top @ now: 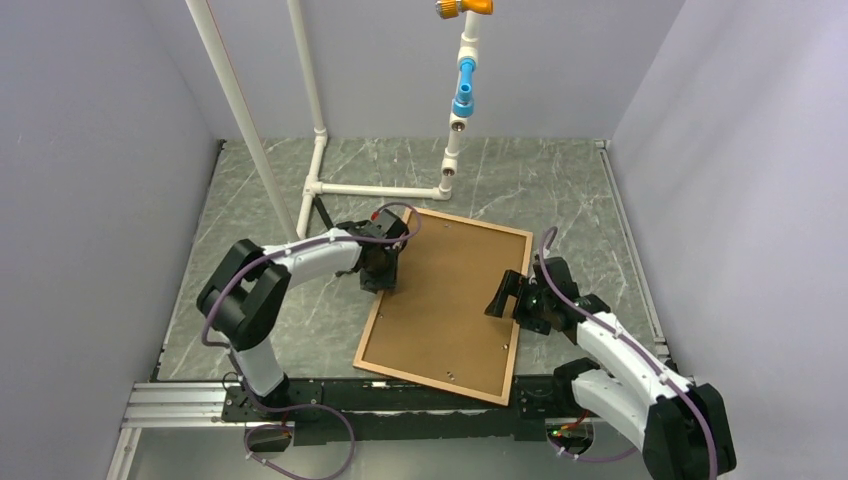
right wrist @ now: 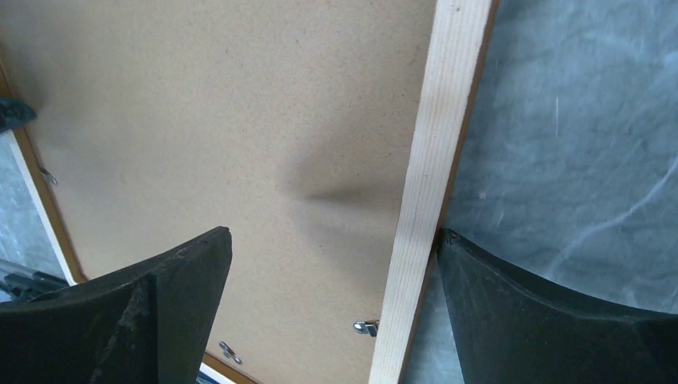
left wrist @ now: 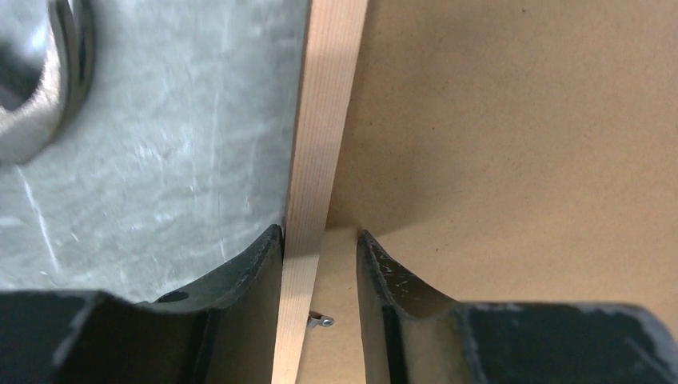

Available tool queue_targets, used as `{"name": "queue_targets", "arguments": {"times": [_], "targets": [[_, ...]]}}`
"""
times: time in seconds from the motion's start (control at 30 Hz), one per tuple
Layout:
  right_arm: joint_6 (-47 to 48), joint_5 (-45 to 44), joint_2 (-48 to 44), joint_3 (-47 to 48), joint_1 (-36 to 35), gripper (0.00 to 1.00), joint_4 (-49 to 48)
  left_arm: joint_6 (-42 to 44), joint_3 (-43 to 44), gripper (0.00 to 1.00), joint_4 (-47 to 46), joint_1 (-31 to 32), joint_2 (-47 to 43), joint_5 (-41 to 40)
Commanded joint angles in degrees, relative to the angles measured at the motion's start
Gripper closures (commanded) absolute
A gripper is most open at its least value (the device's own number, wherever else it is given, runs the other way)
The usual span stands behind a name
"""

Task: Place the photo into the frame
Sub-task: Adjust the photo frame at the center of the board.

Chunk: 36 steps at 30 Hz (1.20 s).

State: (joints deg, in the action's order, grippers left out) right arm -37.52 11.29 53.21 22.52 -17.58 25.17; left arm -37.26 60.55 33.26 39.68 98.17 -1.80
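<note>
The frame [top: 373, 325] lies face down on the table, a plain brown backing board [top: 450, 300] filling it. The photo does not show in any view. My left gripper [top: 385, 272] straddles the frame's left rail [left wrist: 320, 160]: one finger [left wrist: 240, 296] touches the rail's outer side, while the other [left wrist: 392, 296] rests over the board [left wrist: 520, 120] with a gap to the rail. My right gripper [top: 503, 297] stands wide open across the right rail [right wrist: 432, 160], one finger [right wrist: 520, 304] against the rail's outer edge and the other [right wrist: 160, 304] above the board [right wrist: 200, 120].
Small metal tabs [left wrist: 321, 322] [right wrist: 366, 326] sit at the rails' inner edges. A white pipe rig [top: 320, 170] with a blue fitting [top: 464, 90] stands behind the frame. Grey walls close in the marbled table [top: 560, 180] on three sides.
</note>
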Motion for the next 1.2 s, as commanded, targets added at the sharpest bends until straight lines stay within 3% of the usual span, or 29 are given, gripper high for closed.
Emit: {"name": "queue_targets", "arguments": {"times": [0.0, 0.27, 0.4, 0.6, 0.87, 1.17], "targets": [[-10.19, 7.96, -3.46, -2.94, -6.06, 0.0, 3.83, 0.67, 9.02, 0.61, -5.19, 2.71, 4.97, 4.55], [-17.25, 8.06, -8.32, -6.33, -12.89, 0.0, 2.35, 2.89, 20.88, 0.54, -1.29, 4.0, 13.32, 5.67], [-19.68, 8.34, -8.72, -7.22, -15.95, 0.0, 0.26, 2.85, 23.73, 0.46, -0.78, 4.56, 15.46, 5.66], [-20.77, 5.94, -8.95, -4.73, -20.63, 0.0, 1.64, 3.33, 26.56, 0.27, 4.62, 5.58, 15.3, -0.25], [-18.32, 3.7, -11.85, -1.22, -21.23, 0.0, 8.71, -1.31, 16.69, 0.1, 8.11, 5.94, -0.84, -8.33], [-12.18, -1.1, -10.14, 7.99, -21.28, 0.0, 16.46, -10.61, -2.91, 0.09, 8.29, 6.02, -21.1, -4.55]]}}
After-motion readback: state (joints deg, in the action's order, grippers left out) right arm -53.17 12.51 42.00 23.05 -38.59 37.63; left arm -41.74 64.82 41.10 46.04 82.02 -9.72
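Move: My left hand is at the photo frame's left edge, the strip between the fingers; the frame's middle lies about 14 cm to its right and 3 cm back. The hammer head sits some 7 cm to this hand's left and 4 cm farther ahead. From my right hand the frame's middle is about 10 cm left and 2 cm ahead, its right edge about 3 cm right, level with it, and a metal clip roughly 6 cm back, straight behind. All lie just below the hands. I swivel the frame clockwise with both hands: my left pushes about 6 cm forward and a little right along the left edge, while my wide-open right, its outer finger against the right edge, draws some 8 cm back and 5 cm left. Then my left, fingers opening wide, lifts off about 10 cm and swings back; my right rises slightly at the end. ##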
